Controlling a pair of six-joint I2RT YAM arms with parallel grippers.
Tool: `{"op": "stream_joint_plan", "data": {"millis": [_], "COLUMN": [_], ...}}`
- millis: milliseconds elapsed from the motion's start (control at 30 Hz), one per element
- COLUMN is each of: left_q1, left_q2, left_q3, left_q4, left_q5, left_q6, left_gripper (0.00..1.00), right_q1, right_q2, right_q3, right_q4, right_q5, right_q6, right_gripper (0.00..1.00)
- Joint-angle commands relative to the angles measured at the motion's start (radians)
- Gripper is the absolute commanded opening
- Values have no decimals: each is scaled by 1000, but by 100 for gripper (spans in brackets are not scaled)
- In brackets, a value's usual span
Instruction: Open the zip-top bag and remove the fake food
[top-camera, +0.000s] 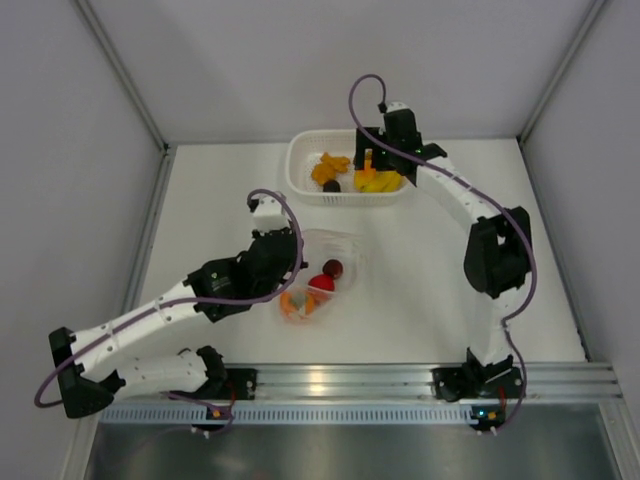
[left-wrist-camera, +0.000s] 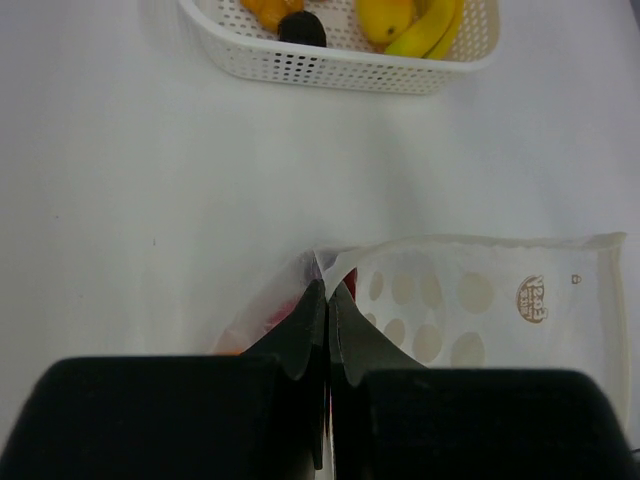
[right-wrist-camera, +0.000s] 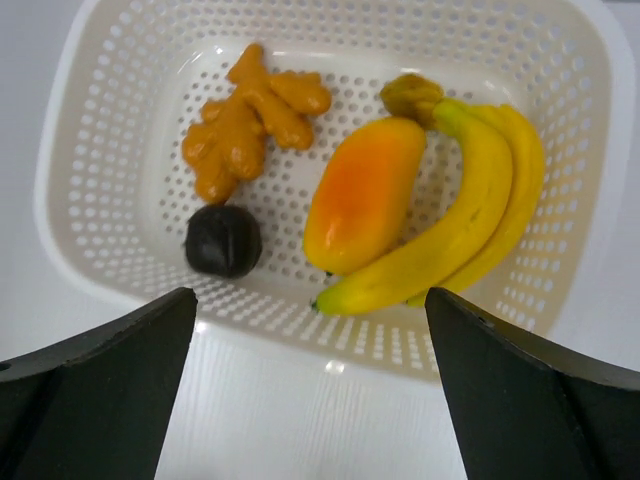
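Observation:
The zip-top bag (top-camera: 335, 262) lies at mid-table, clear with pale dots (left-wrist-camera: 480, 310). Fake food shows inside it: a red fruit (top-camera: 322, 284), a dark red piece (top-camera: 332, 267) and an orange piece (top-camera: 297, 303). My left gripper (top-camera: 298, 256) is shut on the bag's near left edge (left-wrist-camera: 327, 287), which is pinched between the black fingers. My right gripper (top-camera: 382, 165) hangs open over the white basket (right-wrist-camera: 60, 180), nothing between its fingers (right-wrist-camera: 310, 300). In the basket lie a banana (right-wrist-camera: 480, 220), a yellow-orange fruit (right-wrist-camera: 365, 195), an orange knobbly piece (right-wrist-camera: 250, 120) and a dark round piece (right-wrist-camera: 223, 240).
The white basket (top-camera: 300, 170) stands at the back of the table, just beyond the bag (left-wrist-camera: 340, 65). White walls close in the table on the left, right and back. A metal rail (top-camera: 350, 380) runs along the near edge by the arm bases.

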Motion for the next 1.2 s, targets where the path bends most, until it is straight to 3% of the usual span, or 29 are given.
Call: {"op": "stream_joint_plan", "data": {"millis": [0,100,133,300,567,667,833,967,1033,1167], "left_q1": [4,4,4,1,-1,-1,-2,-7,-19,-51], "left_q2": [9,32,38,104,164,156,168,179,176,182], "left_q3": [53,65,68,116,111,67,42,-2,-25,-35], "left_q4": [15,17,17,47,65,165,191,190,191,187], "left_q5": [-44,-68,-68,-30,-67,-51,-82,-85,-97,-130], "left_q6": [-78,-171,-193,-245,-427,-460,-527,-608,-639,-652], "left_gripper": [0,0,0,0,0,0,0,0,0,0], "right_q1": [-40,-120,-134,-132,-21,74,277,358,409,492], "right_q2": [-238,-368,-406,-702,-1064,-1101,-1076,-968,-947,-892], "right_q3": [-124,-309,-354,-604,-805,-807,-840,-859,-883,-876], "right_q4": [77,207,222,269,122,65,32,19,50,81], "right_q5": [-178,-502,-526,-636,-574,-491,-226,-2,140,280], "right_q6": [83,201,232,311,285,266,295,387,444,492], "right_gripper": [100,96,94,80,69,66,63,46,45,45]}}
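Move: The right hand, empty over the near part of the basket, is next wanted at the bag: the red fruit lies about 25 cm back, 14 cm left and 11 cm below. The plum is roughly 21 cm back and 11 cm left, the persimmon 30 cm back and 19 cm left, and the basket's middle 7 cm ahead and 5 cm left. From the left hand, which already pinches the bag's rim, the red fruit lies some 4 cm ahead, 4 cm right and 17 cm below. The right hand swings back about 30 cm from the basket to the bag, arching up some 15 cm, then moving roughly 5 cm left as it sinks most of that height again over the open mouth; its left side rolls up and partly back, while the wide-open fingers narrow to about half. The left hand keeps its pinch on the rim and carries it about 5 cm right and a little forward, rolling its left side down by some 25 degrees and turning counter-clockwise, then dips slightly at the end. ##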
